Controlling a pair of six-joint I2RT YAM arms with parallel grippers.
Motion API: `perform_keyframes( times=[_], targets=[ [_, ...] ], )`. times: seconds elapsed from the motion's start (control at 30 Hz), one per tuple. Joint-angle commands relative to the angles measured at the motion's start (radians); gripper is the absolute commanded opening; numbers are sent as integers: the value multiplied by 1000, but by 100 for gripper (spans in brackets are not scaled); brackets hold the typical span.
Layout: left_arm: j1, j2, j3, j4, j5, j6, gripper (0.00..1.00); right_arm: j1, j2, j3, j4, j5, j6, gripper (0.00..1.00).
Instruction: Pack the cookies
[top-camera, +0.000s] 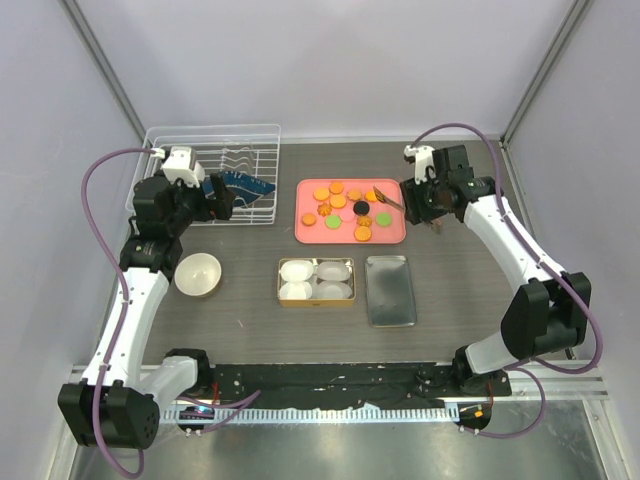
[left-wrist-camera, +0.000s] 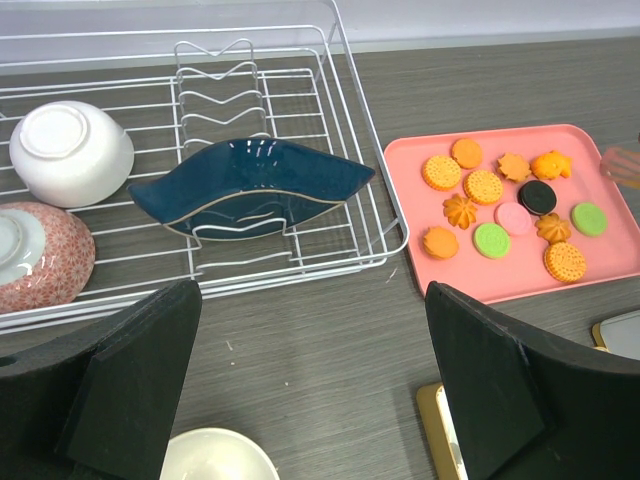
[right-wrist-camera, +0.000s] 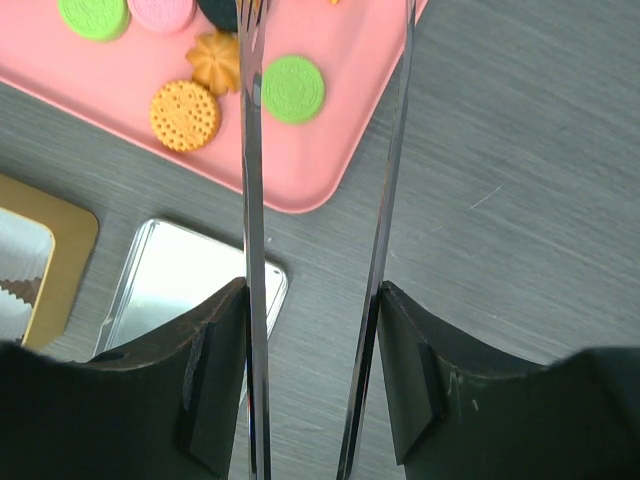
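Observation:
The cookies (top-camera: 345, 205) lie on a pink tray (top-camera: 392, 236): several orange ones, a few green, one black, one pink. My right gripper (top-camera: 425, 205) hovers at the tray's right edge, part open around metal tongs (top-camera: 388, 197) whose tips reach over the cookies. In the right wrist view the two tong blades (right-wrist-camera: 250, 200) run between my gripper (right-wrist-camera: 312, 300) fingers toward a green cookie (right-wrist-camera: 293, 88) and an orange one (right-wrist-camera: 185, 115). My left gripper (top-camera: 215, 200) is open and holds nothing, by the dish rack. From the left wrist the gripper (left-wrist-camera: 312, 300) frames bare table, the cookies (left-wrist-camera: 500, 205) to the right.
A gold tin (top-camera: 316, 302) with white paper cups stands in front of the tray, its silver lid (top-camera: 390, 290) beside it. A cream bowl (top-camera: 198, 274) sits left of the tin. A white wire dish rack (top-camera: 215, 135) at the back left holds a dark blue dish (left-wrist-camera: 250, 185) and two bowls.

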Motion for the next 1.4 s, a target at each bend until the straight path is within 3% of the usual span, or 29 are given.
perform_keyframes(
  times=[0.0, 0.5, 1.37],
  targets=[
    [5, -7, -5, 46, 16, 7, 100, 24, -30, -26, 26, 31, -16, 56],
    [7, -4, -9, 46, 17, 10, 100, 55, -79, -150, 35, 33, -17, 57],
    [5, -6, -14, 52, 5, 13, 100, 56, -22, -182, 87, 44, -19, 56]
  ],
)
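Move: The right hand holds the tongs half open; the right-hand green cookie lies about 10 cm ahead of this hand, 6 cm left and 15 cm below. At the same depth, the round orange cracker is 4 cm ahead and 13 cm left, the black cookie 13 cm ahead and 13 cm left, the metal tray 15 cm back and 3 cm left. From the left hand that green cookie is some 13 cm ahead, 44 cm right, 26 cm below. The right hand sinks about 5 cm and draws back 4 cm, lowering the open tongs towards the right-hand green cookie. ##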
